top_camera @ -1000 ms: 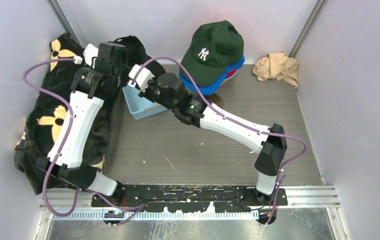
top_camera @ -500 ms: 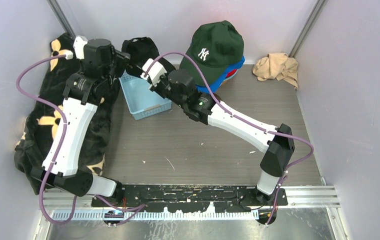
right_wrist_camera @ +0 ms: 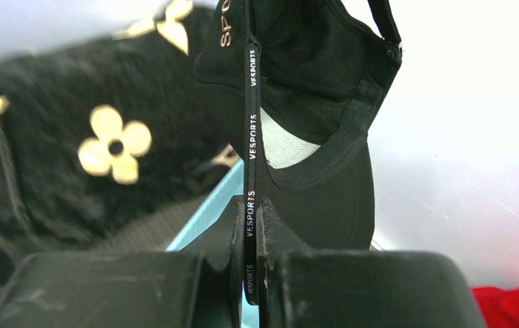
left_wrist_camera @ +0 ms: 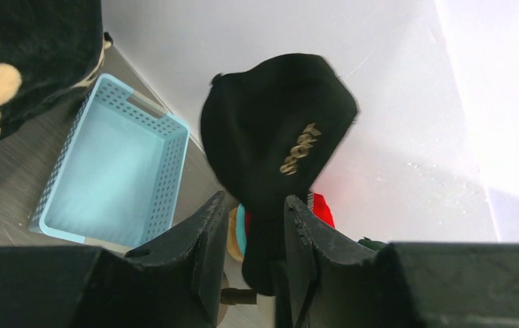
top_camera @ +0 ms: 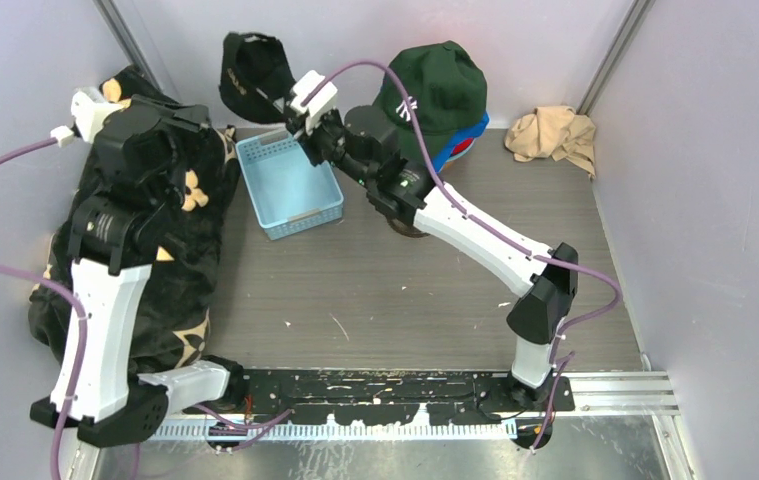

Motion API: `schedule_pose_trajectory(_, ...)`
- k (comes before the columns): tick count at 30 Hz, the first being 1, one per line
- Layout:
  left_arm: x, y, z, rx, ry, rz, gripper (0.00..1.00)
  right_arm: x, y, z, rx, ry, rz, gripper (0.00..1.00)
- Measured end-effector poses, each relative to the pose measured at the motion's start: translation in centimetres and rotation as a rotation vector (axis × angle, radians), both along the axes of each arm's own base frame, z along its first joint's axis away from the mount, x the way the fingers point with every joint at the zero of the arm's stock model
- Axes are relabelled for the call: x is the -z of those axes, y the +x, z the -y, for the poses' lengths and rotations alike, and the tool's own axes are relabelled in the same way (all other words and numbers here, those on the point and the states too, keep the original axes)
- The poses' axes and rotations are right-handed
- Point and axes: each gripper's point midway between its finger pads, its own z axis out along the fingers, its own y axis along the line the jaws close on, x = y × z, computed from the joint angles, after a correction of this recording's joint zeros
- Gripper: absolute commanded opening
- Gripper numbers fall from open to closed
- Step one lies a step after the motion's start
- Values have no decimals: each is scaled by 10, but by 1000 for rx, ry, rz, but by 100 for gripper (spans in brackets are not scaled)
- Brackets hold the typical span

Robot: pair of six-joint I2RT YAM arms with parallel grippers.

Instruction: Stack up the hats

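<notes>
A black cap with gold lettering (top_camera: 253,72) hangs in the air at the back wall, above the blue basket's far end. My right gripper (top_camera: 290,105) is shut on its lettered brim, which runs between the jaws (right_wrist_camera: 251,201) below the cap (right_wrist_camera: 311,89). To the right, a dark green NY cap (top_camera: 435,90) tops a stack over a blue cap (top_camera: 445,157) and a red hat (top_camera: 463,146). My left gripper (top_camera: 200,118) is open over the blanket, apart from the black cap (left_wrist_camera: 277,123). Nothing is between its jaws (left_wrist_camera: 253,201).
A light blue perforated basket (top_camera: 290,185) sits left of the stack. A black blanket with cream flowers (top_camera: 170,290) covers the table's left side. A beige rag (top_camera: 553,135) lies at the back right corner. Walls close in on three sides.
My left gripper opened off the black cap and drew back to the left over the blanket. My right gripper lifted the cap up toward the back wall.
</notes>
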Motion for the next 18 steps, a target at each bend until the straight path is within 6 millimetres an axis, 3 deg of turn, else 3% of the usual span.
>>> schedule_pose_trajectory(5, -7, -27, -11, -7, -4, 50, 36, -57, 5, 3, -38, 210, -18, 1)
schedule_pose_trajectory(10, 7, -33, -12, -3, 2, 31, 36, -115, 20, 29, -63, 478, -34, 1)
schedule_pose_trajectory(18, 33, -33, -11, 5, 18, -20, 36, -151, 37, 71, -89, 821, -86, 1)
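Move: The black cap is already in the right fingers. From this hand, the hat stack, green cap on top, stands some 21 cm to the right, about 2 cm farther out and 6 cm lower. The empty blue basket lies about 37 cm below, 3 cm ahead and 4 cm left of the right hand. From the left hand, the stack lies about 34 cm right, 7 cm ahead and 13 cm lower. The black cap stays pinched by its edge in the right fingers and is carried about 15 cm up. After the first stretch of the climb it also goes some 7 cm to the right, with a slight reach forward, as the hand rolls about 45 degrees, left side rising, so the fingers tip upward. The left hand, open and empty, draws back about 3 cm, then sinks. ##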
